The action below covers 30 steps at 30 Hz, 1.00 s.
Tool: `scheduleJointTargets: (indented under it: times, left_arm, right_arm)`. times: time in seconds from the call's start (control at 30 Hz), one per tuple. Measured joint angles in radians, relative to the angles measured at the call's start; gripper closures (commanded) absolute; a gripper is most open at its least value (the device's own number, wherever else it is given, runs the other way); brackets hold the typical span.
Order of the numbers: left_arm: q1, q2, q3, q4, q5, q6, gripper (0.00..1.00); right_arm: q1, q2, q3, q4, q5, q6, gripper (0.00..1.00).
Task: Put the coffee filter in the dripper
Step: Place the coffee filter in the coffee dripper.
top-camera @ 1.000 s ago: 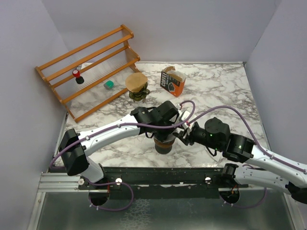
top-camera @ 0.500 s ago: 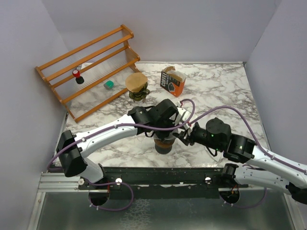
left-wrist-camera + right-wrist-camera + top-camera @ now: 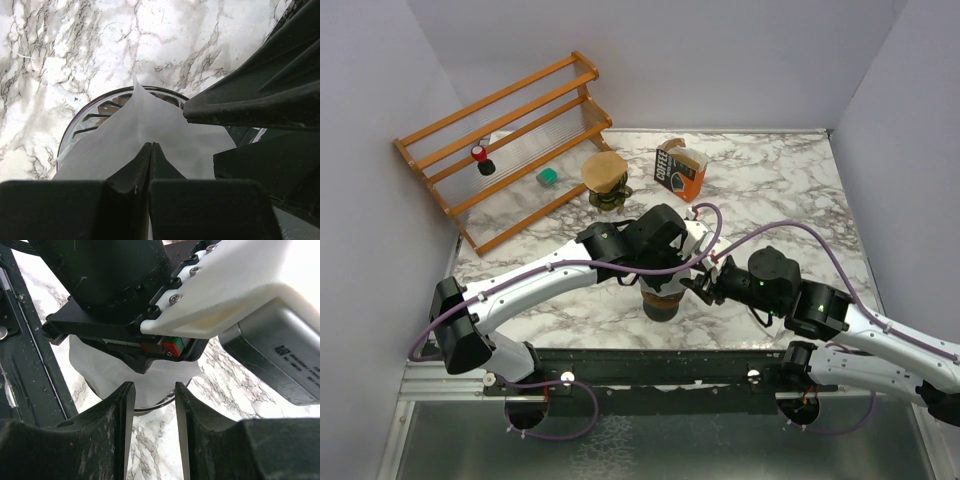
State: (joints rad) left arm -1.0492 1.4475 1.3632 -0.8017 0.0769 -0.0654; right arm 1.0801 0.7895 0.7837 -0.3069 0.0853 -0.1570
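Observation:
A white paper coffee filter [image 3: 150,120] spreads over the round dark dripper [image 3: 87,112], and its lower part lies inside the rim. My left gripper [image 3: 151,146] is shut on the filter's folded seam, directly above the dripper [image 3: 662,304]. From overhead the left wrist hides part of the filter. My right gripper [image 3: 154,386] stands open just right of the dripper, higher than its rim [image 3: 150,407], and nothing lies between its fingers [image 3: 125,400]. The filter [image 3: 95,367] hangs under the left gripper's body in that view. In the top view the right gripper [image 3: 697,287] almost touches the left wrist.
A wooden rack [image 3: 505,140] stands at the back left, with a red-capped item [image 3: 479,153] and a small green thing [image 3: 548,176]. Behind the arms are a second dripper with a brown filter [image 3: 605,180] and an orange coffee filter box [image 3: 678,170]. The table's front edge is just below the dripper.
The left arm's elbow has swung left and its wrist has shifted slightly back over the dripper, still shut on the filter. The right arm has hardly moved.

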Motion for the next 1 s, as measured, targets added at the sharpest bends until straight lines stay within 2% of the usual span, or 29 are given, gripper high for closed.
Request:
scheduleJointTargets:
  times: [0.17,0.37,0.43,0.77,1.0]
  left_arm:
    - [0.0,0.0,0.0,0.0,0.0,0.0,0.99]
    - [0.0,0.0,0.0,0.0,-0.024,0.0,0.8]
    - [0.0,0.0,0.0,0.001,-0.028,-0.002,0.76]
    - [0.0,-0.011,0.0,0.008,-0.042,-0.002,0.68]
    - [0.0,-0.016,-0.005,0.014,-0.044,-0.002,0.66]
  right_arm:
    - [0.0,0.0,0.018,0.0,0.0,0.0,0.58]
    - [0.0,-0.002,0.048,0.005,0.0,0.0,0.57]
    - [0.0,-0.003,0.048,0.007,0.0,0.0,0.57]
    - [0.0,-0.002,0.048,0.008,0.0,0.0,0.57]
    - [0.0,0.01,0.048,0.01,0.0,0.0,0.57]
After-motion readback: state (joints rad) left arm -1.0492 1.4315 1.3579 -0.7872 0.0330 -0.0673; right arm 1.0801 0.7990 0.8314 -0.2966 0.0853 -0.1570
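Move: The left hand's shut tips point down at the mouth of the coffee filter, whose middle is about 4 cm below and 1 cm to the left. The dripper around it is centred some 5 cm below and 1 cm left. From the left hand, the green mug stands roughly 26 cm ahead and 14 cm left, the coffee box 29 cm ahead and 4 cm right. The filter lies about 6 cm left of the right hand and 8 cm lower, level with it fore and aft. At the filter's mouth, the left fingers part from shut to about a third open against the paper's inside, while the hand stays almost in place, easing under 1 cm forward and then a touch up. Beside the dripper rim the right hand, half open and empty, rises about 2.5 cm early on, then holds there with its opening unchanged. ##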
